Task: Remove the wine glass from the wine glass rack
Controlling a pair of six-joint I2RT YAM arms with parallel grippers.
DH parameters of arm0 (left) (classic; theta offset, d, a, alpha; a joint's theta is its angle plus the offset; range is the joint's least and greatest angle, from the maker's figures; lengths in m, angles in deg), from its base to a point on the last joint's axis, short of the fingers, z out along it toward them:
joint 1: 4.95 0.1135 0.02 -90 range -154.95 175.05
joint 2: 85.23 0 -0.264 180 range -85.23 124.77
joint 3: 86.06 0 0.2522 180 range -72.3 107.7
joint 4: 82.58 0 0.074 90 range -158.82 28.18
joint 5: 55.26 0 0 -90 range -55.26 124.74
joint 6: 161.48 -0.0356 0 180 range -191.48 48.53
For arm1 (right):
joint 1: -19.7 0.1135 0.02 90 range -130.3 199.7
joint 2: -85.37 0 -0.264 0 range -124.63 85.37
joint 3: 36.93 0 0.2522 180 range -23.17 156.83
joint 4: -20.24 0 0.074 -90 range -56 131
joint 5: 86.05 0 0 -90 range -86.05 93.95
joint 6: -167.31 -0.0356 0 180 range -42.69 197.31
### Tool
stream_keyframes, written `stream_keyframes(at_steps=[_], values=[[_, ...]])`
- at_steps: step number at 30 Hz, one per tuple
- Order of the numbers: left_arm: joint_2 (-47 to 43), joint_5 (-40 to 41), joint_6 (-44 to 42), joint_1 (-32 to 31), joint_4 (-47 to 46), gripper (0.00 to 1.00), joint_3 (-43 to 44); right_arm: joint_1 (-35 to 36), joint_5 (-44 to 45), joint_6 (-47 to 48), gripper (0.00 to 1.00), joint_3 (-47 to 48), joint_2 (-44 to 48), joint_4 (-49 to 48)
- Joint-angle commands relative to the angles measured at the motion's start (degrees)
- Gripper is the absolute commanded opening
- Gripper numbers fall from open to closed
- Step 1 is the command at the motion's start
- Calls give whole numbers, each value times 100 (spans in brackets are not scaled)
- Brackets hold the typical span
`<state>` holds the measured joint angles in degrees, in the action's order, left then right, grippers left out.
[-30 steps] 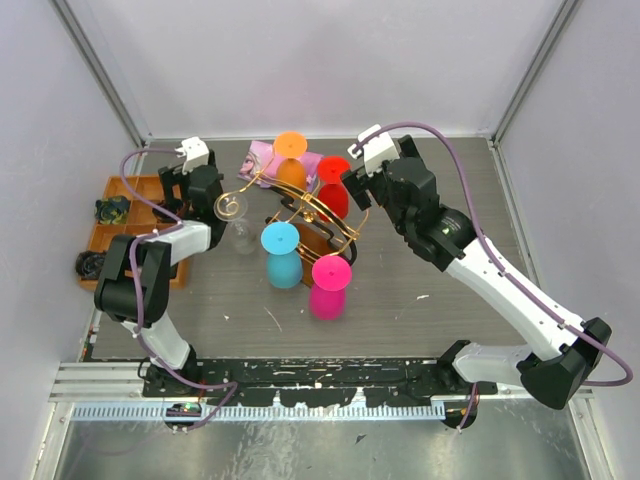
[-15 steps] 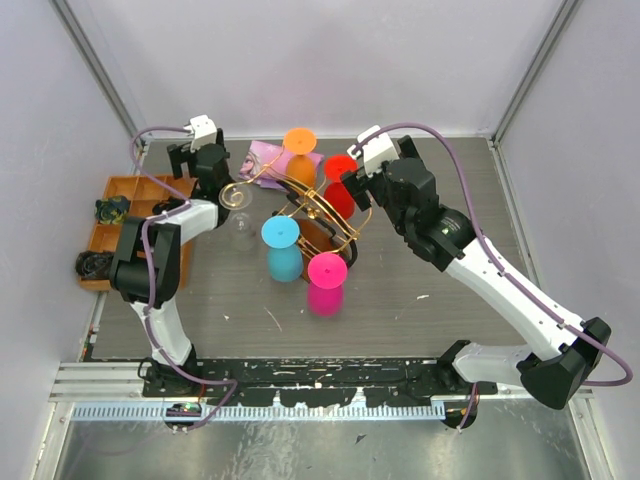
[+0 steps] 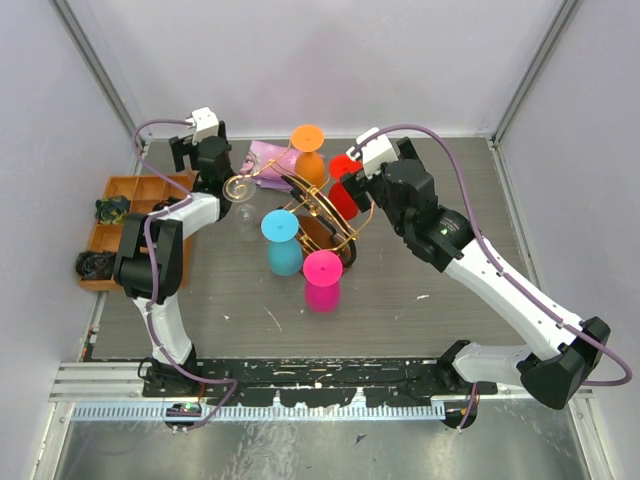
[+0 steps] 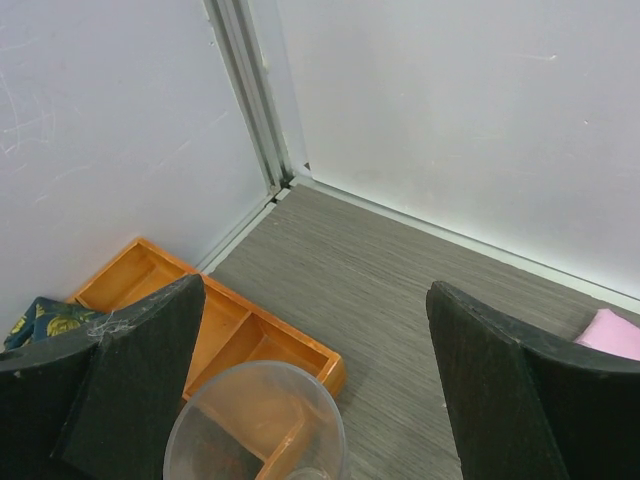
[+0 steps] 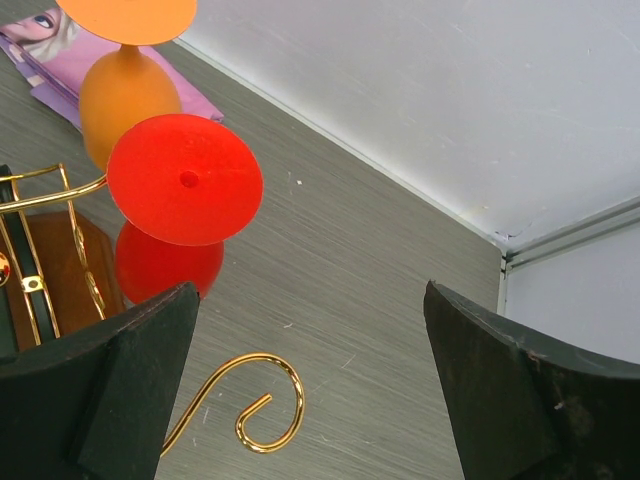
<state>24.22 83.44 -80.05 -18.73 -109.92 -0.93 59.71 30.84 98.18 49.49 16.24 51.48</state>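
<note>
The gold wire wine glass rack (image 3: 312, 205) stands on its brown base mid-table. Orange (image 3: 308, 140), red (image 3: 343, 170), blue (image 3: 281, 228) and pink (image 3: 323, 267) wine glasses hang on it upside down. A clear wine glass (image 3: 240, 188) hangs at its left scroll. My left gripper (image 3: 200, 155) is open at the far left of the rack. In the left wrist view the clear glass's round disc (image 4: 255, 420) sits low between the fingers of the left gripper (image 4: 315, 290). My right gripper (image 3: 348, 188) (image 5: 310, 290) is open beside the red glass (image 5: 185, 178), above a rack scroll (image 5: 265, 400).
An orange compartment tray (image 3: 125, 190) (image 4: 250, 340) with dark items lies against the left wall. A pink packet (image 3: 265, 155) (image 4: 610, 335) lies behind the rack. White walls close the table at the back and both sides.
My left gripper has swung towards the back wall, still open. The clear glass and the rack's orange glass have shifted back and to the right. The right arm has stayed still.
</note>
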Motion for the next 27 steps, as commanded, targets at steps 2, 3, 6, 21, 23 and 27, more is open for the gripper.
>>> stream_keyframes(at_steps=[2, 3, 6, 21, 23, 27], values=[[-191, 176, 67, -44, -186, 99, -110, 4, 11, 30, 100, 2, 91, -376], [-215, 213, 48, -46, -195, 99, -147, 2, 7, 20, 100, -1, 92, -376], [-255, 250, 2, -40, -266, 99, -237, 5, -9, 15, 100, 2, 84, -376], [-368, 385, -45, -40, -425, 99, -634, 7, -1484, -221, 100, 622, -259, 111], [-374, 384, -62, -39, -442, 99, -621, 12, -2185, -286, 98, 858, -375, 327], [-405, 352, -53, -39, -444, 99, -593, 9, -2987, -427, 95, 1299, -699, 759]])
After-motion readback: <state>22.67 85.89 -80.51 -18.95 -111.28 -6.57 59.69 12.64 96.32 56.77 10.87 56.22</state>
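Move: The red glass hangs roughly 5 cm ahead of my right hand, 8 cm to its left and 10 cm lower; from that hand, the orange glass is some 12 cm ahead, 15 cm left and equally low. The rack's empty gold hook lies level with it, 4 cm left and 16 cm below. From my left hand, a clear glass is 3 cm back, centred sideways, its middle 10 cm lower; the box lies 10 cm back, 11 cm left, 20 cm down. I ease my left hand back and down about 3 cm in all, open fingers about the clear glass, dipping slightly. My right hand holds still, then swings left about 6 cm, quickening towards the red glass above the rack and turning some 17 degrees counter-clockwise with a slight downward tip; its fingers stay open. ##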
